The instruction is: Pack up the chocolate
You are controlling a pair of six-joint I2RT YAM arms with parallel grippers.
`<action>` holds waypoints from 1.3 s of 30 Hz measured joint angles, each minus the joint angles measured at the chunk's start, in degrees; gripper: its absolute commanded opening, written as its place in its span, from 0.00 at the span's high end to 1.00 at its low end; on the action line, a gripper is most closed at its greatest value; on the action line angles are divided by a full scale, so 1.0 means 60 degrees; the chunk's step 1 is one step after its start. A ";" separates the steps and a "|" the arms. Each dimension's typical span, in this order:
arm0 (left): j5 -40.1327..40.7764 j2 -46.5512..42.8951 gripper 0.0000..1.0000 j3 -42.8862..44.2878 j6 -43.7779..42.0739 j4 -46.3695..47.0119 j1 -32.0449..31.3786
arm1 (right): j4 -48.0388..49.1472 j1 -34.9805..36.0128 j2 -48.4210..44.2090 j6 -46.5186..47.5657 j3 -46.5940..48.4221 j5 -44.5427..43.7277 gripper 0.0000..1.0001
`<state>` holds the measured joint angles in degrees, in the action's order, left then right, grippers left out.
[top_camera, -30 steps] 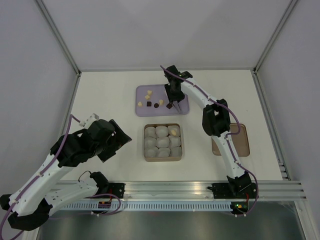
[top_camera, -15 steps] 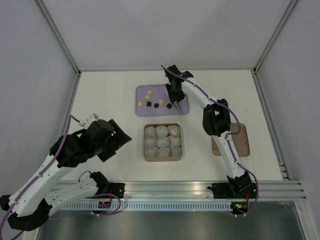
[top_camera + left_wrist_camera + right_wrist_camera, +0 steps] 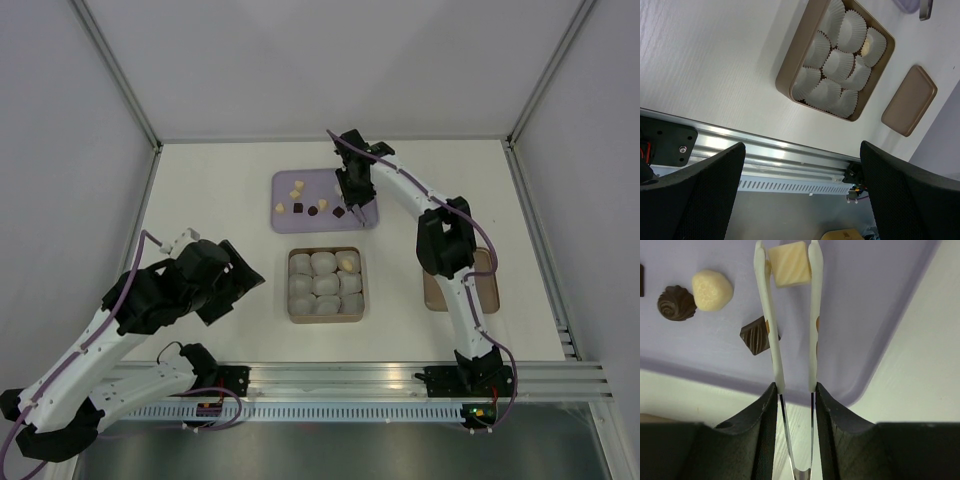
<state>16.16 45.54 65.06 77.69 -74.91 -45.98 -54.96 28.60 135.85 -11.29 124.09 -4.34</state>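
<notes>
My right gripper [image 3: 794,390] is shut on silver tongs [image 3: 766,315] with white tips. The tips pinch a square cream chocolate [image 3: 790,262] over the purple tray [image 3: 865,305]. On the tray lie a dark square chocolate [image 3: 755,337], a round cream one [image 3: 712,289] and a dark swirl [image 3: 676,303]. In the top view the right gripper [image 3: 355,195] hangs over the tray's right part [image 3: 300,222]. One cream chocolate [image 3: 348,263] sits in a cup of the brown box [image 3: 326,320]. My left gripper [image 3: 800,195] is open and holds nothing, left of the box [image 3: 790,75].
White paper cups [image 3: 837,65] fill the box. A brown lid [image 3: 910,100] lies to its right, partly under the right arm [image 3: 445,240] in the top view. An aluminium rail [image 3: 330,378] runs along the near table edge. White walls enclose the table.
The right gripper has squeezed the tongs narrower, so their tips now pinch the square cream chocolate. The right arm shifted slightly right. The left arm has not moved.
</notes>
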 measured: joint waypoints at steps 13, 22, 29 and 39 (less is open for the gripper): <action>-0.0073 0.0018 0.00 -0.0062 0.0000 0.0018 0.0000 | 0.0280 0.0066 -0.2142 0.0000 -0.1683 0.0240 0.79; -0.0255 0.0015 0.01 -0.0084 0.0004 0.0055 0.0000 | 0.0182 0.1217 -0.4940 -0.0346 -0.4364 0.0339 0.79; -0.0306 -0.0040 0.00 -0.0259 0.0007 0.0164 0.0000 | 0.0233 0.2892 -0.6597 -0.1472 -0.5920 0.0787 0.79; -0.0510 0.0106 0.00 -0.0321 0.0007 0.0423 0.0000 | 0.0171 0.3636 -0.6615 -0.2248 -0.6663 0.0838 0.79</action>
<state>13.10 46.17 63.13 77.73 -72.38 -45.98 -53.93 50.41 96.16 -24.77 84.12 0.69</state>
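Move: The open chocolate box is centred about 18 cm back and 6 cm left of the right gripper, some 5 cm lower; the chocolate already in its far right cup is 13 cm back and 1 cm left. The dark square chocolate on the tray lies 2 cm ahead and 3 cm left, the brown lid 17 cm back and 24 cm right. From the left gripper, the box is about 14 cm ahead, 13 cm right and 21 cm below. Keep the right gripper shut on the tweezers, with the white striped chocolate still pinched in their tips. Lift it clear of the tray, then sweep it back about 24 cm and slightly left to the box, still climbing to some 10 cm up and turning roughly 10 degrees counter-clockwise. Over the box, slow down and start lowering by 2 to 3 cm. ##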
